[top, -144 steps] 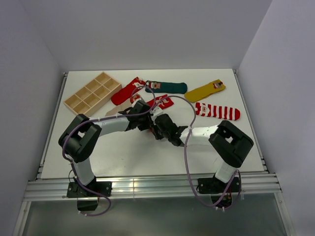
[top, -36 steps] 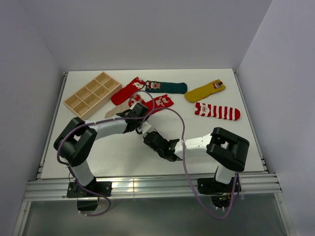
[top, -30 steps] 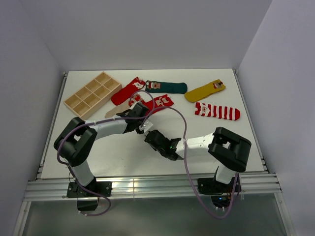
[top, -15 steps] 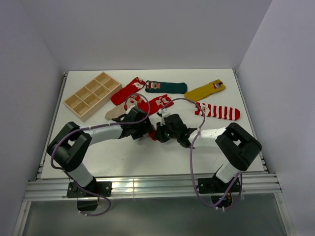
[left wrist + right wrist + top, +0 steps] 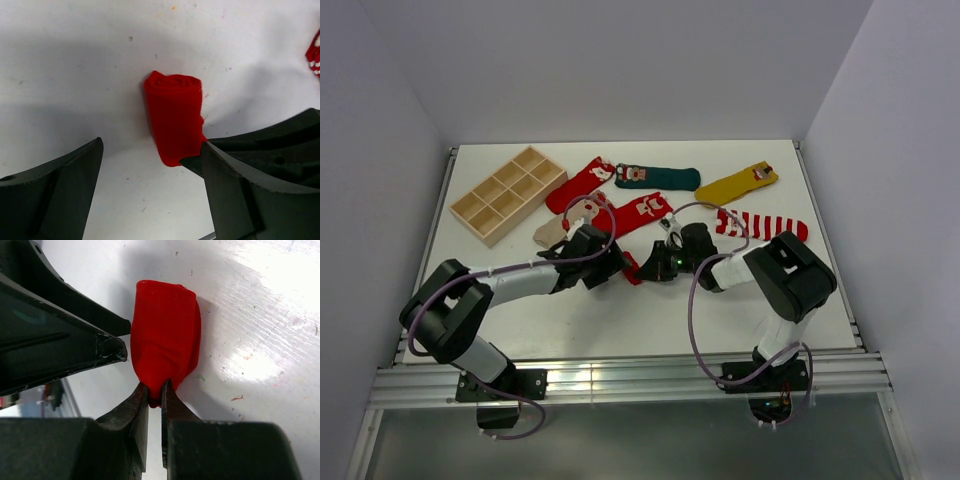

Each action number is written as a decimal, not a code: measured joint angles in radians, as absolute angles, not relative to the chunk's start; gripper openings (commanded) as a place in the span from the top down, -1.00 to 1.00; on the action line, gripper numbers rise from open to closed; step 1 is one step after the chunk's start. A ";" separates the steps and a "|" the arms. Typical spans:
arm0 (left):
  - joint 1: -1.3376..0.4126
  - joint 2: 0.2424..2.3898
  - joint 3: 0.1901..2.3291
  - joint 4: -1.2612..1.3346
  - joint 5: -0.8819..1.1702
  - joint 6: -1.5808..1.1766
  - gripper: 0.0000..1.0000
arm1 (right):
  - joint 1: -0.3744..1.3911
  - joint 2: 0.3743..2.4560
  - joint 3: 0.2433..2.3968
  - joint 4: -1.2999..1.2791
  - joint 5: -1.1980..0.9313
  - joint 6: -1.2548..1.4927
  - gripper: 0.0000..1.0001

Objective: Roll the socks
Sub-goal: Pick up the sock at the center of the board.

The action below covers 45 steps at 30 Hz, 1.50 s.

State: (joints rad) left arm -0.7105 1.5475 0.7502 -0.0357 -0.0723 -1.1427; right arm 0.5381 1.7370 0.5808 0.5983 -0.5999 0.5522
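A red sock, rolled into a short bundle (image 5: 632, 268), lies on the white table mid-front; it also shows as the red roll (image 5: 175, 117) and red roll (image 5: 165, 335) in the wrist views. My right gripper (image 5: 155, 396) is shut on the roll's near edge, pinching a fold of fabric. My left gripper (image 5: 150, 162) stands open just short of the roll; its right finger (image 5: 240, 195) touches the roll's corner. Flat socks lie behind: red (image 5: 580, 184), dark green (image 5: 658, 178), mustard (image 5: 737, 184), striped (image 5: 761, 225), red with patch (image 5: 640, 211), beige (image 5: 551, 230).
A wooden tray (image 5: 506, 193) with several compartments sits at the back left. My left gripper's finger (image 5: 60, 335) crowds the left side of the right wrist view. Purple cables loop over both arms. Grey walls close in the table on three sides.
My left gripper has opened and let go of the red roll. Both grippers moved only a little, and my right gripper kept its pinch on the roll.
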 measured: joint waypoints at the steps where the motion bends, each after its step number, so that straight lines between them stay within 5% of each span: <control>1: -0.711 1.549 0.750 -0.025 -0.072 -1.146 -0.65 | 0.529 1.750 0.580 0.616 -0.621 0.568 1.00; 21: -0.763 1.666 0.805 0.050 -0.102 -1.209 -0.26 | 0.431 1.919 0.575 0.811 -0.812 0.818 1.00; 45: -0.794 1.738 0.907 -0.035 -0.188 -1.209 -0.10 | 0.391 2.012 0.578 0.894 -0.883 1.004 1.00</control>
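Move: The rolled red sock, already pinched at its near right end by the right fingers, lies about 4 cm to the left hand's right, 1 cm ahead and 2 below. From the right hand the roll's middle is some 3 cm left, 1 ahead and 1 below. Of the flat socks, the nearest red one lies about 13 cm ahead and 5 right of the left hand, the beige one 12 ahead and 10 left, both some 4 cm lower. Rightward, easing forward and down, the left hand slides about 4 cm to the rolled sock, its wide-open fingers narrowing by about a third until they straddle the roll and come against its sides. The right hand keeps its pinch, sinks 1.5 cm, drifts a centimetre right, and rolls nearly 30 degrees about its own pointing line, clockwise seen from behind the hand. ##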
